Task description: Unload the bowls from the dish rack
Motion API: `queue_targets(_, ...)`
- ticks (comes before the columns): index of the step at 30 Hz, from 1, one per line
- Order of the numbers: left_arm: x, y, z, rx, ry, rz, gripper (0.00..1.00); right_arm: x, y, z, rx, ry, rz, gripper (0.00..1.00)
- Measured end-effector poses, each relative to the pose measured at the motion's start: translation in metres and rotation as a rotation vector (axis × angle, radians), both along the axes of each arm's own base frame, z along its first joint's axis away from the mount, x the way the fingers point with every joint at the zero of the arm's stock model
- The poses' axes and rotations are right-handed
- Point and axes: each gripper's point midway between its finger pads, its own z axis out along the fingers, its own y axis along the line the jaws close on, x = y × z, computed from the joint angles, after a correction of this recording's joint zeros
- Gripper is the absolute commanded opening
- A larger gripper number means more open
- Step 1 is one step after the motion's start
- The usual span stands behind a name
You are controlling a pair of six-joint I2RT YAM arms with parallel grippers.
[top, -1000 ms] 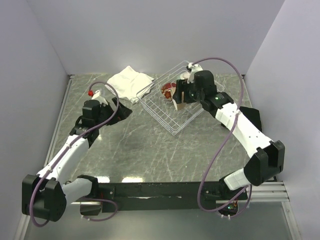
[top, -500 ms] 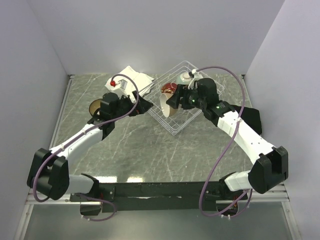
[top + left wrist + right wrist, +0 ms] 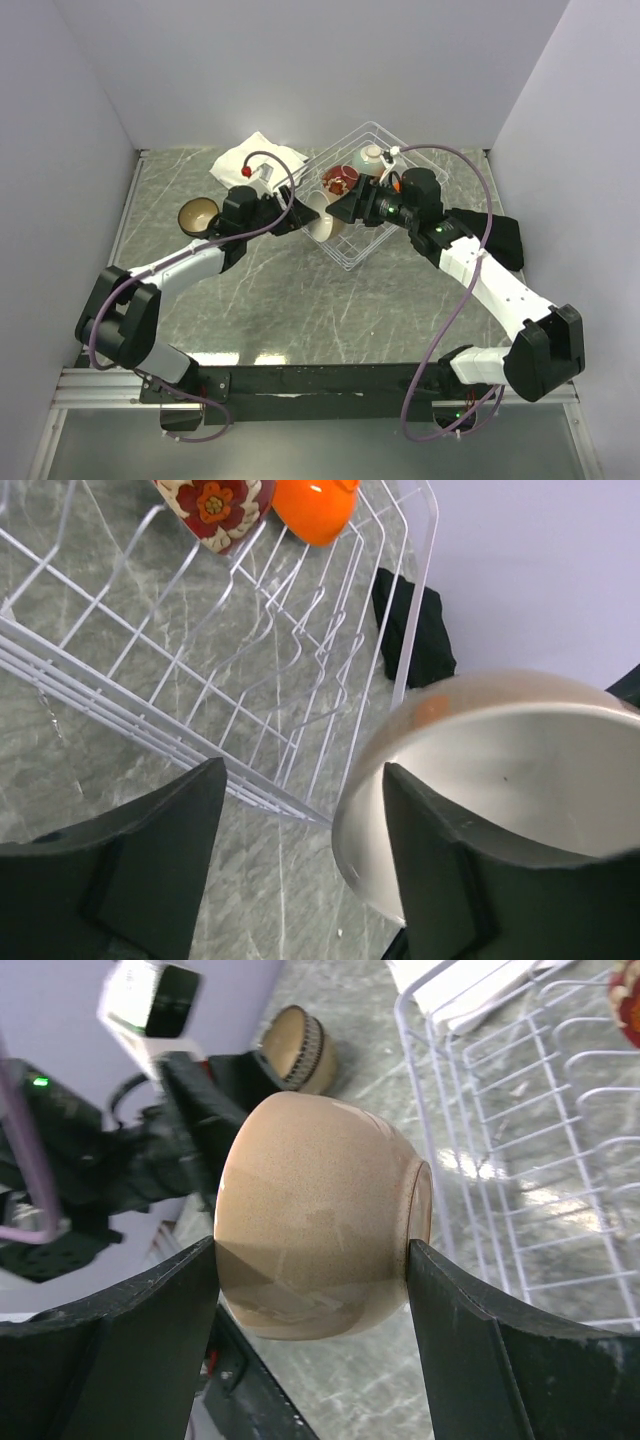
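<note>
My right gripper (image 3: 312, 1300) is shut on a tan bowl (image 3: 320, 1220), one finger on its rim side and one on its base, and holds it on its side in the air beside the left corner of the dish rack (image 3: 365, 205). The left gripper (image 3: 300, 870) is open and straddles that bowl's rim (image 3: 480, 770): one finger is inside the bowl, and the other finger (image 3: 150, 860) stands apart from its wall. In the rack lie a red floral bowl (image 3: 340, 180), an orange bowl (image 3: 315, 508) and a pale bowl (image 3: 372, 155). A brown bowl (image 3: 198, 215) sits on the table at the left.
A folded white cloth (image 3: 255, 160) lies behind the left arm. A black cloth (image 3: 500, 240) lies right of the rack under the right arm. The two arms meet over the table's middle. Walls close in the back and both sides.
The left arm swung right, away from the brown bowl, to the tan bowl, and its jaws narrowed. The right gripper carried the tan bowl left, out over the rack's edge.
</note>
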Motion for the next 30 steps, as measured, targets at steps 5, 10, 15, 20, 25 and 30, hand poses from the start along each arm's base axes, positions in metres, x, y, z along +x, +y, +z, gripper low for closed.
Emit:
queue_targets(5, -0.001, -0.007, 0.001, -0.039, 0.012, -0.024, 0.39, -0.004, 0.003, 0.002, 0.045, 0.007, 0.010, 0.26)
queue_targets(10, -0.003, -0.013, 0.013, -0.094, -0.008, -0.047, 0.11, -0.003, 0.004, 0.003, 0.069, 0.013, 0.002, 0.29)
queue_targets(15, -0.010, -0.015, 0.016, -0.105, -0.012, -0.068, 0.01, 0.005, -0.001, 0.007, 0.100, 0.019, -0.035, 0.54)
queue_targets(20, -0.013, -0.005, 0.023, -0.068, -0.025, -0.033, 0.01, 0.002, 0.002, 0.011, 0.111, 0.005, -0.013, 0.87)
queue_targets(25, -0.013, 0.022, 0.010, 0.063, -0.008, 0.067, 0.01, 0.001, -0.001, 0.014, 0.085, -0.041, -0.007, 1.00)
queue_targets(30, -0.014, 0.071, -0.022, 0.248, 0.079, 0.199, 0.01, -0.001, -0.008, 0.015, 0.033, -0.089, -0.019, 1.00)
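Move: The beige bowl's middle sits about 5 cm to the right of my left hand, 1 cm back and level with it, its near rim between my open left fingers. My right hand still grips it, with the bowl's middle some 3 cm to that hand's left and 3 cm back. From my left hand, the red flowered bowl is 10 cm ahead, 8 cm right and 12 cm below; the brown bowls stand 27 cm left, 2 cm ahead and 15 cm below. My left hand edges just over a centimetre to the right and shuts its fingers from about three-quarters open to pinch the beige bowl's rim, rising slightly. Only then does my right hand, nearly in place, spread its fingers and let go; my left swings the bowl some 8 cm left and 4 cm down towards the brown bowls, its left side rolling up and turning counter-clockwise, about 20 degrees. ##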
